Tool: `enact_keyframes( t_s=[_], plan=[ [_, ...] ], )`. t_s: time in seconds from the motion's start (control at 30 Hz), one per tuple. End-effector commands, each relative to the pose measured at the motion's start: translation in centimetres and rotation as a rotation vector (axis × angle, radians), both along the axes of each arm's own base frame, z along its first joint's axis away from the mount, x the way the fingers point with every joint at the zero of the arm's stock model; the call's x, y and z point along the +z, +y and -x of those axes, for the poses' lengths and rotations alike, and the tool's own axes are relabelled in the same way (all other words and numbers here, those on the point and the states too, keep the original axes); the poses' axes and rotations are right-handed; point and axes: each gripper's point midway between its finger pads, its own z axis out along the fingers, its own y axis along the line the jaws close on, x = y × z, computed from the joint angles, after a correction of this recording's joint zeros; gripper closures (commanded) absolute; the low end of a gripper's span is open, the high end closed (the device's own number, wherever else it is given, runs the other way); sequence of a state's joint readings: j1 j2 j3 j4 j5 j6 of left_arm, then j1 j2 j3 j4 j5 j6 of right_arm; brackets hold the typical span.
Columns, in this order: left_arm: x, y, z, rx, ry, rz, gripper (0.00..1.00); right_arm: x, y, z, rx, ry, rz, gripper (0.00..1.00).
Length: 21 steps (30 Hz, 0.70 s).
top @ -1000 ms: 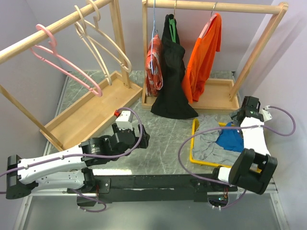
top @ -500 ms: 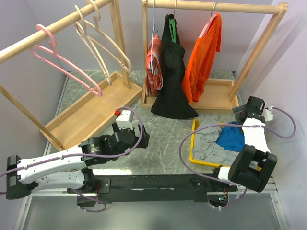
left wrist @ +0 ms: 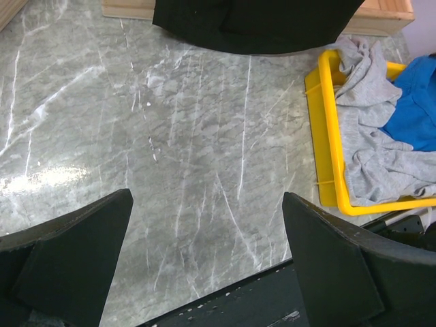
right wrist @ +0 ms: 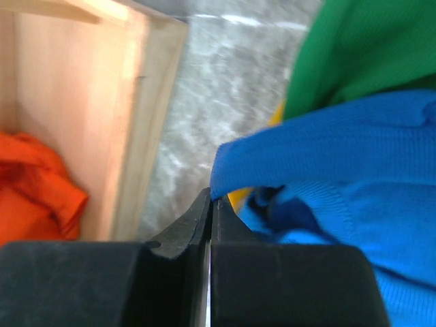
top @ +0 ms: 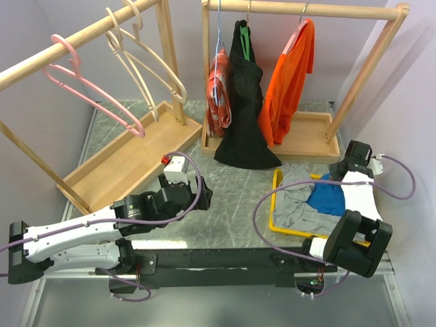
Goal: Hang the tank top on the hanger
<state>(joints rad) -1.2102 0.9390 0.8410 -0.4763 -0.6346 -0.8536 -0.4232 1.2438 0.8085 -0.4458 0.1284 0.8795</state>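
Observation:
The blue tank top (top: 328, 199) lies bunched in a yellow tray (top: 275, 204) at the right, on top of a grey garment (top: 294, 204). My right gripper (top: 339, 174) is down at the tray's far side. In the right wrist view its jaws (right wrist: 211, 197) are shut, and the edge of a fold of the tank top (right wrist: 354, 150) meets their very tips. The pink hanger (top: 88, 88) hangs on the left rack's rail, far from both arms. My left gripper (left wrist: 208, 197) stands open over bare marble mid-table, holding nothing; the tank top (left wrist: 417, 102) shows at the right edge of its view.
Two cream hangers (top: 146, 61) hang beside the pink one. The back rack carries a black garment (top: 244, 116), an orange one (top: 289, 82) and a red patterned one (top: 218, 85). A green garment (right wrist: 354, 48) lies beside the blue fabric. Wooden rack bases (top: 129, 163) edge the table.
The right gripper has closed from wide open to shut at the tank top's edge and shifted slightly. The left arm has not moved.

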Motion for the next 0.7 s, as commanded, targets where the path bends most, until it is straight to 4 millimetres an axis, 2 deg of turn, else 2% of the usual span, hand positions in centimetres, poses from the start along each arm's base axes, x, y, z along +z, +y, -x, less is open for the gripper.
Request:
enact_keyframes(
  t_s=[0.0, 0.03, 0.07, 0.1, 0.13, 0.17, 0.2, 0.27, 0.3, 0.37, 0.4, 0.47, 0.63, 0.67],
  plan=[
    [2.7, 0.2, -0.5, 0.018, -0.047, 0.065, 0.01, 7.3, -0.2, -1.7, 0.034, -0.140, 0.074, 1.00],
    [2.7, 0.2, -0.5, 0.020, -0.049, 0.066, 0.01, 9.4, 0.4, -1.7, 0.058, -0.183, 0.108, 1.00],
    [2.8, 0.3, -0.5, 0.020, -0.051, 0.068, 0.01, 10.7, 0.7, -1.3, 0.065, -0.196, 0.127, 1.00],
    [3.0, 0.3, -0.5, 0.019, -0.055, 0.075, 0.01, 13.5, 0.6, -1.4, 0.059, -0.243, 0.170, 1.00],
    [3.1, 0.4, -0.5, 0.023, -0.058, 0.075, 0.01, 15.7, 1.3, -1.1, 0.079, -0.286, 0.207, 1.00],
    [3.3, 0.5, -0.6, 0.025, -0.061, 0.076, 0.01, 16.9, 1.5, -0.7, 0.081, -0.292, 0.223, 1.00],
    [3.4, 0.6, -0.6, 0.029, -0.063, 0.077, 0.00, 20.1, 1.3, -0.2, 0.062, -0.349, 0.266, 1.00],
    [3.8, 0.6, -0.6, 0.027, -0.068, 0.079, 0.01, 22.3, 1.7, 0.5, 0.071, -0.371, 0.284, 1.00],
    [4.0, 0.7, -0.7, 0.030, -0.073, 0.081, 0.01, 24.8, 1.8, 0.9, 0.071, -0.422, 0.306, 1.00],
    [4.7, 0.7, -0.7, 0.028, -0.081, 0.089, 0.01, 27.2, 2.4, 1.3, 0.104, -0.473, 0.330, 1.00],
    [5.2, 0.8, -0.8, 0.030, -0.090, 0.095, 0.01, 29.5, 2.8, 1.8, 0.122, -0.525, 0.357, 1.00],
    [5.5, 0.7, -0.8, 0.027, -0.095, 0.095, 0.01, 32.4, 3.3, 2.7, 0.130, -0.591, 0.385, 1.00],
    [6.5, 0.5, -1.1, 0.029, -0.110, 0.097, 0.01, 38.3, 4.4, 5.1, 0.151, -0.757, 0.474, 1.00],
    [6.6, 0.5, -1.1, 0.031, -0.112, 0.096, 0.01, 40.2, 4.9, 5.8, 0.162, -0.809, 0.495, 1.00]
  ],
)
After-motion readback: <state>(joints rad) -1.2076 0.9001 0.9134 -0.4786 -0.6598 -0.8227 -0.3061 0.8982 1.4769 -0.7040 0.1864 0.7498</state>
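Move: The blue tank top is already pinched by an edge in the right fingers; its heap lies about 7 cm back, 1 cm left and 5 cm below that hand. The yellow basket's middle is roughly 12 cm back, 4 cm left and 8 cm down, the grey cloth about 8 cm back, 12 cm left and 7 cm down. From the left hand, the tank top is some 46 cm right, 5 cm ahead and 16 cm below. The blue tank top is hauled up out of the yellow basket by its pinched edge: the right hand, fingers kept shut, rises fast by about 34 cm, easing slightly back and left in the end. Meanwhile its wrist tips up roughly 40 degrees, from steeply down to almost level. The empty, open left hand rises about 4 cm. ##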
